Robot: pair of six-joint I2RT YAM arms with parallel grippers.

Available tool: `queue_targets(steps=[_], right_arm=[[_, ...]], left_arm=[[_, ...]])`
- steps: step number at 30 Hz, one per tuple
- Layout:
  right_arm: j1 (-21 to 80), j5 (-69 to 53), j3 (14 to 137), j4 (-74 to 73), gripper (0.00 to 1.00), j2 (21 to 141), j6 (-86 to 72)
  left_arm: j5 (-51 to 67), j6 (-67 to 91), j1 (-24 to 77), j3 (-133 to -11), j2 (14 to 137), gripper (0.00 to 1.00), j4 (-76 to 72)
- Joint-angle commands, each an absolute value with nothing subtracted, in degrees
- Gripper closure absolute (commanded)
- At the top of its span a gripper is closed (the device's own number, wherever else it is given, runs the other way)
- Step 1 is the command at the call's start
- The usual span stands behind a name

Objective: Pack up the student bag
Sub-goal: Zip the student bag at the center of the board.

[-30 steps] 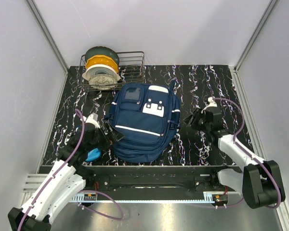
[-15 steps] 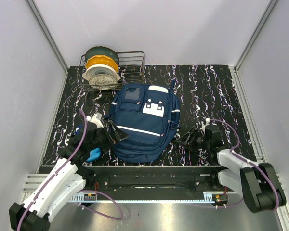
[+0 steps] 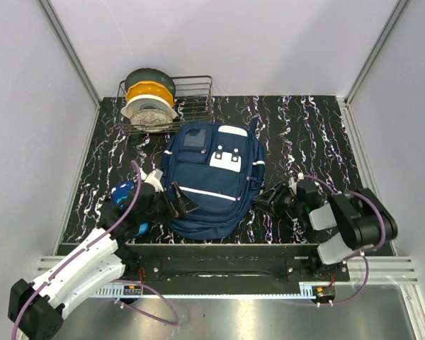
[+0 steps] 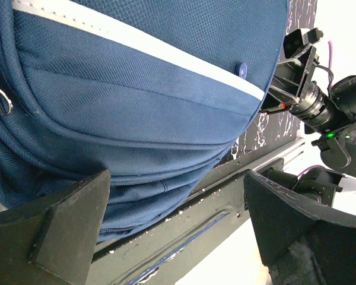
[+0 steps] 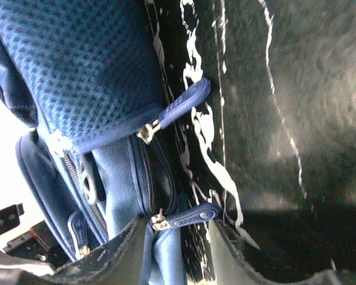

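Note:
The student bag (image 3: 212, 177), navy blue with white patches, lies flat in the middle of the table. My left gripper (image 3: 178, 202) stands wide open at the bag's near-left edge. In the left wrist view the bag (image 4: 136, 89) fills the top and the gripper (image 4: 178, 228) holds nothing. My right gripper (image 3: 269, 201) sits low at the bag's near-right side. In the right wrist view its jaws (image 5: 178, 252) stand partly open, with a blue zip pull (image 5: 193, 217) lying across the gap. A second zip pull (image 5: 184, 104) hangs higher on the bag's side (image 5: 83, 71).
A wire rack (image 3: 195, 106) holding dishes stands at the back left. A blue object (image 3: 122, 191) lies beside my left arm, partly hidden. The black rail (image 4: 184, 214) of the near table edge runs just under the left fingers.
The right arm has drawn back and dropped toward the near edge, ending at the bag's near-right side with its jaws a little wider. The left gripper slid right along the bag's edge and opened fully.

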State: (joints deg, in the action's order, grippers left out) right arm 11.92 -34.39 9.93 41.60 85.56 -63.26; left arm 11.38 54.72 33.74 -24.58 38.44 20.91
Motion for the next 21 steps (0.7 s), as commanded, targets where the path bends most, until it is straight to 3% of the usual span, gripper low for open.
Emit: queue_targets(steps=[1,5,8,9,12,18,21], right_arm=[[11.86,-33.22,8.35,65.41,0.51,95.61,-73.73],[11.78,-31.65,5.81,84.07,0.66,106.50,-81.02],[11.78,-31.73,5.45,88.86,0.78,113.28,-81.57],[11.78,-31.55,5.01,88.94,0.87,113.03,-81.04],[11.69,-29.02,2.39,87.72,0.96,105.75,-77.70],[11.78,-25.14,3.87,65.24,1.00,87.22,-71.82],[11.69,-21.20,8.59,42.43,1.00,72.11,-64.10]], left_arm=[[10.81,56.34,34.10,-23.03,40.42,0.01,14.95],[10.90,55.29,34.28,-23.64,41.75,0.01,14.85],[10.28,55.28,34.28,-23.64,41.75,0.01,14.85],[10.20,55.28,34.28,-23.64,41.75,0.01,14.85],[10.11,55.11,34.28,-23.90,41.92,0.01,15.03],[9.67,54.23,34.28,-24.96,42.71,0.01,15.46],[9.06,53.53,34.37,-25.40,43.15,0.01,15.73]])
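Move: The side zipper pull hangs practically between the right fingertips, about 1 cm ahead, 1 cm left and 1 cm below. A second zipper pull sits some 5 cm ahead of the right hand along the same side of the bag, level left-to-right; the white stripe's near end is roughly 7 cm left and 1 cm ahead, on the bag's top. From the left hand that side zipper pull is about 22 cm right, 1 cm ahead and some 8 cm lower. Ease the half-open right gripper about 1 cm down and forward beside the bag's right flank, left side of the hand rolling up some 10 degrees, and shut the fingers to pinch the side zipper pull at its slider. Then, keeping them shut, lift about 4 cm, drifting a little forward and right while the fingertips tilt up. Let the wide-open left gripper settle about 1 cm lower over the lower part of the bag. ##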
